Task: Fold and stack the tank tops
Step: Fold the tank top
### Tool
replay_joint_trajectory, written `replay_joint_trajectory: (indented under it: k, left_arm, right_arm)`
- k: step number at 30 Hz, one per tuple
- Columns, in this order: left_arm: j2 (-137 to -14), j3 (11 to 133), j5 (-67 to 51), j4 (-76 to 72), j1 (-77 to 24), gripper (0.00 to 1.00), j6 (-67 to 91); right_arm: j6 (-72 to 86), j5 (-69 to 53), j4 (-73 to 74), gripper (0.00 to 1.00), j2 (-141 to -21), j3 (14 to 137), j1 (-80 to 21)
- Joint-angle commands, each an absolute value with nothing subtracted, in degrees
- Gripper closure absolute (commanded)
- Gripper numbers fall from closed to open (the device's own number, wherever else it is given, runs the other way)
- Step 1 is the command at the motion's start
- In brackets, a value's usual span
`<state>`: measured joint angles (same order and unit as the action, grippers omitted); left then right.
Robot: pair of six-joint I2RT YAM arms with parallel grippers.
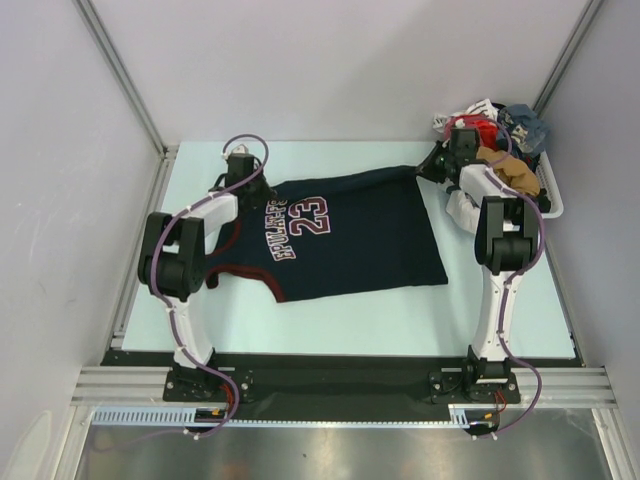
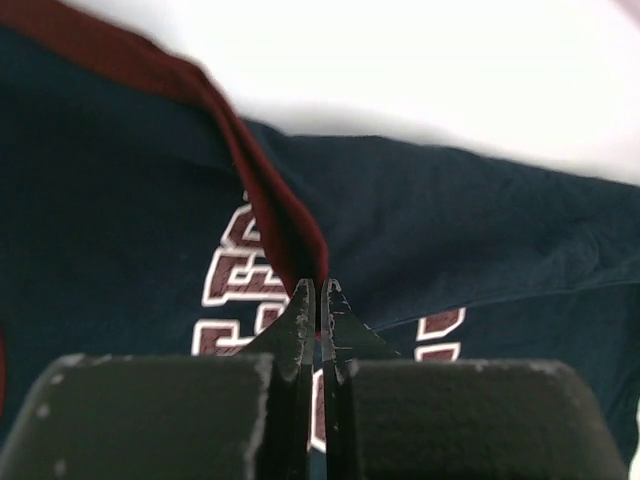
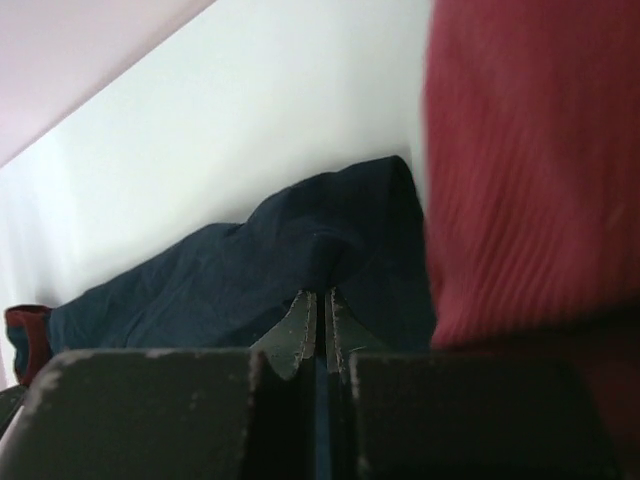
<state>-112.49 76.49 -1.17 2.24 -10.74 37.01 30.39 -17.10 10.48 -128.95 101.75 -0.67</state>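
A dark navy tank top [image 1: 350, 235] with maroon trim and "23" printed on it lies spread across the table. My left gripper [image 1: 245, 178] is shut on its maroon armhole trim at the far underarm; the left wrist view shows the maroon trim [image 2: 285, 225] pinched at the left gripper [image 2: 317, 292]. My right gripper [image 1: 437, 163] is shut on the top's far right hem corner. In the right wrist view navy cloth [image 3: 250, 270] bunches at the right gripper [image 3: 322, 297]. A white tank top is not visible as such.
A white basket [image 1: 553, 200] at the far right holds a heap of clothes [image 1: 490, 130] in red, tan, blue and white. Red cloth [image 3: 530, 170] fills the right side of the right wrist view. Grey walls stand close on both sides.
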Motion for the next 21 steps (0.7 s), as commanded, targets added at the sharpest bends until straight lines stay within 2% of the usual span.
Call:
replay_joint_trajectory:
  k: [1, 16, 21]
  left_arm:
    - [-107.41, 73.92, -0.18, 0.53, -10.90, 1.00, 36.74]
    - [-103.63, 66.27, -0.18, 0.26, -12.65, 1.00, 37.62]
    - [-102.04, 65.13, 3.25, 1.05, -13.71, 0.99, 37.00]
  right_arm:
    - [27.95, -12.49, 11.95, 1.00, -123.75, 99.94, -2.20]
    - [29.71, -5.80, 15.29, 1.00, -122.35, 93.96, -2.55]
    - [30.15, -3.96, 14.77, 1.00, -120.41, 91.33, -2.11]
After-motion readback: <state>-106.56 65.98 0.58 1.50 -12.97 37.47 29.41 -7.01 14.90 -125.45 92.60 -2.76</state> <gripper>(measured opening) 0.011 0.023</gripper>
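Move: Both grippers already pinch the tank top's far edge, the left at the red armhole trim, the right near the hem. From the left gripper, the near side edge's armhole end lies about 27 cm back and 3 cm right; the number 23 is some 4 cm back, 9 cm right. From the right gripper, the near hem corner is roughly 27 cm back and 3 cm right, the white garment 5 cm back, 14 cm right. All lie about 8 cm lower. Keep both grippers shut on the far edge and draw it back over the tank top's front towards the near edge, about 5 cm with each hand. Sink the left gripper some 2 cm on the way; bring the right down almost as far as it goes back, tipping its fingers about 10 degrees further downward. ##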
